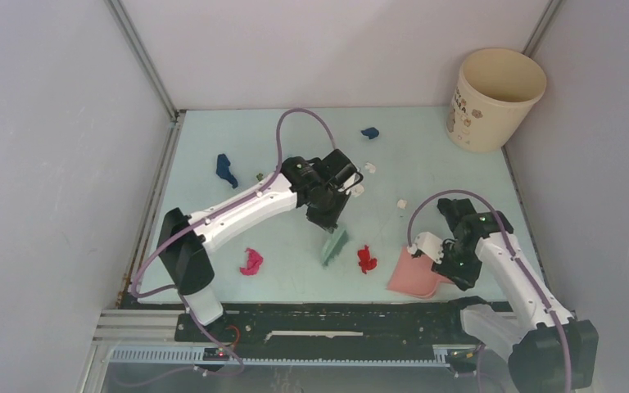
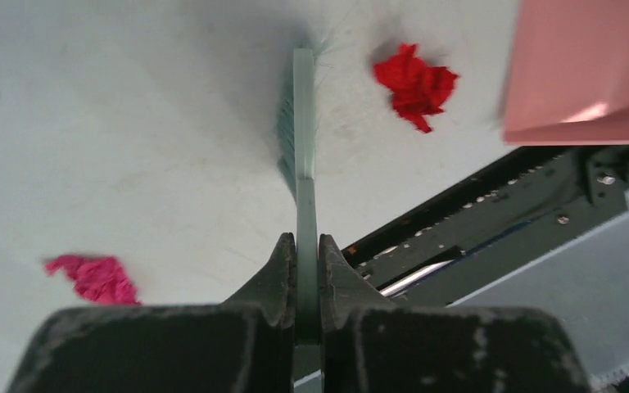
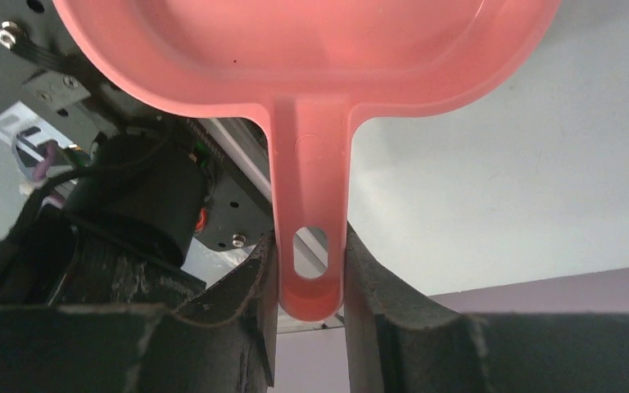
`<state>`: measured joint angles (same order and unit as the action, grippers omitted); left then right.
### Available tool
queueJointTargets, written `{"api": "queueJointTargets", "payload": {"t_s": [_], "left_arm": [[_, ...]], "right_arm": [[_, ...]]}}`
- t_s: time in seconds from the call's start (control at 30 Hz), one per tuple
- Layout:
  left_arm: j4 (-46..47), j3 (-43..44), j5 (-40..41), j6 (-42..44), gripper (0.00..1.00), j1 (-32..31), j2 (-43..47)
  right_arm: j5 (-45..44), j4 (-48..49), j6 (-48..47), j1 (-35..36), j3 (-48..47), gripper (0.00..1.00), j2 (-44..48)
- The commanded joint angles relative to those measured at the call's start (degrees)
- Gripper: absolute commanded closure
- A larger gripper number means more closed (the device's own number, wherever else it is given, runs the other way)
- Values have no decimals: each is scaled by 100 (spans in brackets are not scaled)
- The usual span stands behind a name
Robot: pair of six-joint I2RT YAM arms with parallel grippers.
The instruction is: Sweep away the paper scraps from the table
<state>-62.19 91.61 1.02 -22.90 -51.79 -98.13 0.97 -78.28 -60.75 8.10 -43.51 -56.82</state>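
Observation:
Paper scraps lie scattered on the pale green table [image 1: 450, 168]: a red one [image 1: 367, 259] [image 2: 415, 84], a magenta one [image 1: 251, 262] [image 2: 94, 277], dark blue ones [image 1: 227, 169] [image 1: 369, 133], and small white bits [image 1: 402, 203] [image 1: 369, 167]. My left gripper [image 1: 328, 219] [image 2: 306, 246] is shut on the handle of the green hand brush [image 1: 335, 244] [image 2: 304, 123], whose bristles rest on the table just left of the red scrap. My right gripper [image 1: 440, 260] [image 3: 311, 262] is shut on the handle of the pink dustpan [image 1: 414, 273] [image 3: 311, 49], which sits right of the red scrap.
A cream bucket [image 1: 491, 98] stands in the far right corner. Grey walls enclose the table on three sides. A black rail [image 1: 328, 319] [image 2: 491, 213] runs along the near edge, close in front of the brush and dustpan.

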Motion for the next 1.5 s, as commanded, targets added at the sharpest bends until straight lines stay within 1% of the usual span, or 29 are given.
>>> {"api": "queueJointTargets", "payload": {"t_s": [0.0, 0.07, 0.2, 0.3, 0.4, 0.53, 0.63, 0.73, 0.87, 0.93, 0.97, 1.07, 1.2, 1.3, 1.33, 1.47], "left_arm": [[660, -205, -1117, -132, 100, -115, -55], [844, -235, -1372, -230, 100, -162, -110], [1220, -210, -1804, -476, 100, -238, -147], [1523, -211, -2247, -664, 100, -261, -85], [1682, -155, -2444, -779, 100, -242, 122], [1722, -17, -2223, -790, 100, -47, 357], [1635, 256, -1694, -640, 100, 300, 401], [1213, 996, -693, -38, 100, 539, 91], [460, 2495, 802, 994, 100, 599, -896], [15, 3373, 1574, 1440, 100, 600, -1663], [-65, 3760, 1892, 1653, 100, 609, -1951], [-159, 4651, 2358, 2186, 100, 655, -2702], [161, 4674, 2394, 2612, 100, 734, -3015], [177, 4661, 2089, 2795, 100, 736, -3163], [137, 4632, 1789, 2839, 100, 730, -3194], [58, 4232, 164, 2676, 100, 720, -3165]], "right_arm": [[-93, 465, 806, 493, 241, 100, -89], [-259, 691, 1035, 818, 385, 100, -172], [-274, 1058, 1421, 1128, 459, 100, -411], [-272, 1301, 1613, 1163, 449, 100, -465], [-200, 1290, 1731, 1149, 422, 100, -401], [-157, 1172, 1601, 951, 422, 100, -7], [51, 1132, 1354, 588, 426, 100, 341], [188, 1152, 1153, 185, 409, 100, 423], [270, 1249, 1210, -59, 345, 100, 188], [255, 1342, 1308, -63, 334, 100, 51], [257, 1376, 1370, -63, 334, 100, -20], [233, 1456, 1584, -57, 329, 100, -250], [196, 1457, 1888, -8, 205, 100, -519], [161, 1460, 2080, 75, 87, 100, -659], [146, 1477, 2149, 124, 46, 100, -708], [83, 1519, 2377, 329, -74, 100, -1039]]}}
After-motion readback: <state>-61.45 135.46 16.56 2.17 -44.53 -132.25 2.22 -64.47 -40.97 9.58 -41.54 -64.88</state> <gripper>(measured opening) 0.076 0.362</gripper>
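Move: Just right of the brush that the left hand holds lies the red scrap, about 12 cm right of this hand, 7 cm back and 13 cm below. The dustpan sits beyond it, some 26 cm right and 11 cm back; the nearest pale scrap is about 17 cm ahead and 9 cm right. From the right hand, gripping the pan's handle, the red scrap is roughly 26 cm left, 9 cm ahead and 7 cm lower. Sweeping right about 8 cm and a little back, the left hand rolls the brush some 20 degrees towards the pan behind the red scrap, then lifts, carries it forward about 24 cm with fingers tipping forward, and lowers it beside the pale scrap. The right hand keeps its grip, easing the pan down, forward and left about 3 cm each while turning it clockwise. ##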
